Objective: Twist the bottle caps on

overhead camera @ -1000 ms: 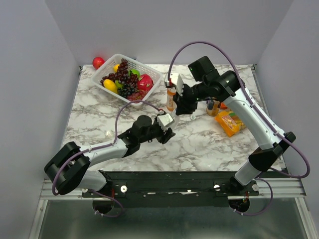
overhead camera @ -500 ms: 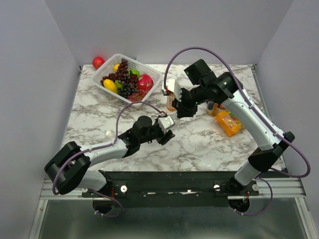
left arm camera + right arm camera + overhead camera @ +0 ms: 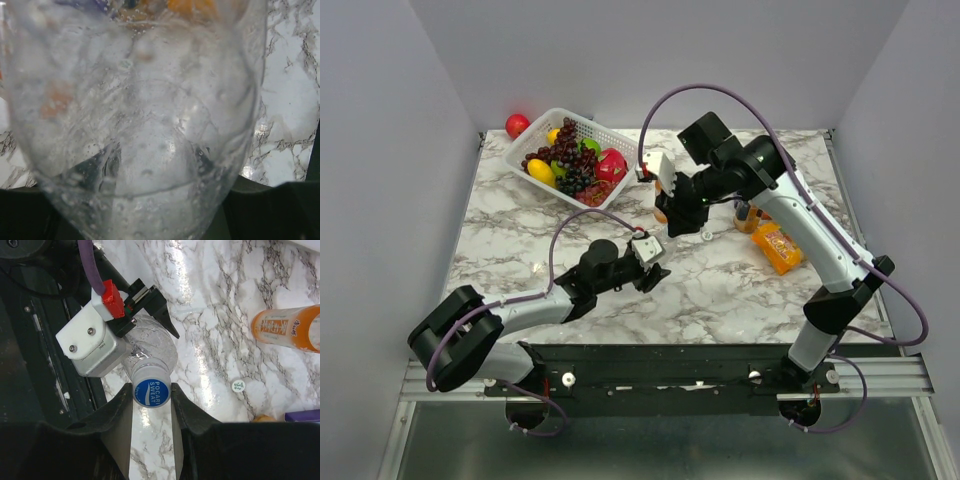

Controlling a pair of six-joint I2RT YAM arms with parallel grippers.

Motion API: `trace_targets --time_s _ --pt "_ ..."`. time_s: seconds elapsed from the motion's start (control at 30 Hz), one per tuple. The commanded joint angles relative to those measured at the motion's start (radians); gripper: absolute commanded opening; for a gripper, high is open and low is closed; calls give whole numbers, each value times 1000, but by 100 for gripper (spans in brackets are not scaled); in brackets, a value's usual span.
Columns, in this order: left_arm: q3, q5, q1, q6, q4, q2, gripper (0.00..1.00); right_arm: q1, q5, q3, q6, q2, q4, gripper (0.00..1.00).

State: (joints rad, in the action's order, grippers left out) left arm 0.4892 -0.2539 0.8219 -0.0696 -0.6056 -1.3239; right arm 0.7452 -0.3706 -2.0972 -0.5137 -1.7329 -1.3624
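A clear bottle [image 3: 151, 349] is held tilted over the table, and my left gripper [image 3: 146, 310] is shut on its body. In the left wrist view this bottle [image 3: 140, 115] fills the picture, with my left gripper [image 3: 155, 172] showing only as dark fingers [image 3: 106, 167] through the plastic. A blue cap [image 3: 151, 392] sits on the bottle's neck, and my right gripper [image 3: 151, 396] is shut on it, one finger touching each side. From above, my right gripper [image 3: 677, 222] hangs just over my left gripper [image 3: 654, 273]. A white cap [image 3: 238, 385] lies loose on the marble beside an orange bottle [image 3: 289, 330].
A white basket [image 3: 542, 129] of fruit stands at the back left, with a red ball [image 3: 517, 125] behind it. A second orange bottle [image 3: 745, 213] and an orange snack packet [image 3: 780, 247] are to the right. The loose white cap [image 3: 706, 236] lies near the right gripper.
My right wrist has swung to the left and turned while staying on the blue cap. The left arm has shifted slightly, still holding the clear bottle.
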Motion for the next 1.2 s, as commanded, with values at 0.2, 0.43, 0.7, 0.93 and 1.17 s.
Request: trace_targets --time_s 0.2,0.43,0.7,0.93,1.17 --pt "-1 -42 17 -52 -155 28 0 -7 50 -70 26 -37 -83 43" --pt "12 -45 17 -42 -148 -4 0 -7 47 -70 29 -31 -92 46" --pt "29 -45 17 -36 -138 -31 0 -7 55 -80 40 -27 -86 53" --pt "29 -44 17 -30 -137 -38 0 -7 45 -83 35 -22 -84 57" --pt "26 -44 17 -19 -149 -46 0 -7 1 -86 41 -16 -93 59"
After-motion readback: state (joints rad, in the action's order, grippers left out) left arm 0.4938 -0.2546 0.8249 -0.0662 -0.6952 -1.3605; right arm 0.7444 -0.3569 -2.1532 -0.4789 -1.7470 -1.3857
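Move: Between the right fingertips, already pinched, is the blue cap on the clear bottle, its middle practically at the right hand point or 1 cm below. The loose white cap lies about 12 cm ahead, 10 cm right and 27 cm down; the peach bottle stands some 18 cm straight ahead, its middle 18 cm lower, and the capped juice bottle 16 cm ahead, 20 cm right, 19 cm lower. The left hand grips the clear bottle with the blue cap some 15 cm above it, 1 cm ahead and level sideways. Rising together by only about 1 cm at first, both hands then stay almost in place; the right fingers let go of the blue cap, opening steadily by about half as much again, with no turn of the wrist to speak of. The left hand keeps its grip on the clear bottle's body, easing about 1 cm to the right as well, so the cap ends close to the rear fingertip with a clear gap to the front one. ##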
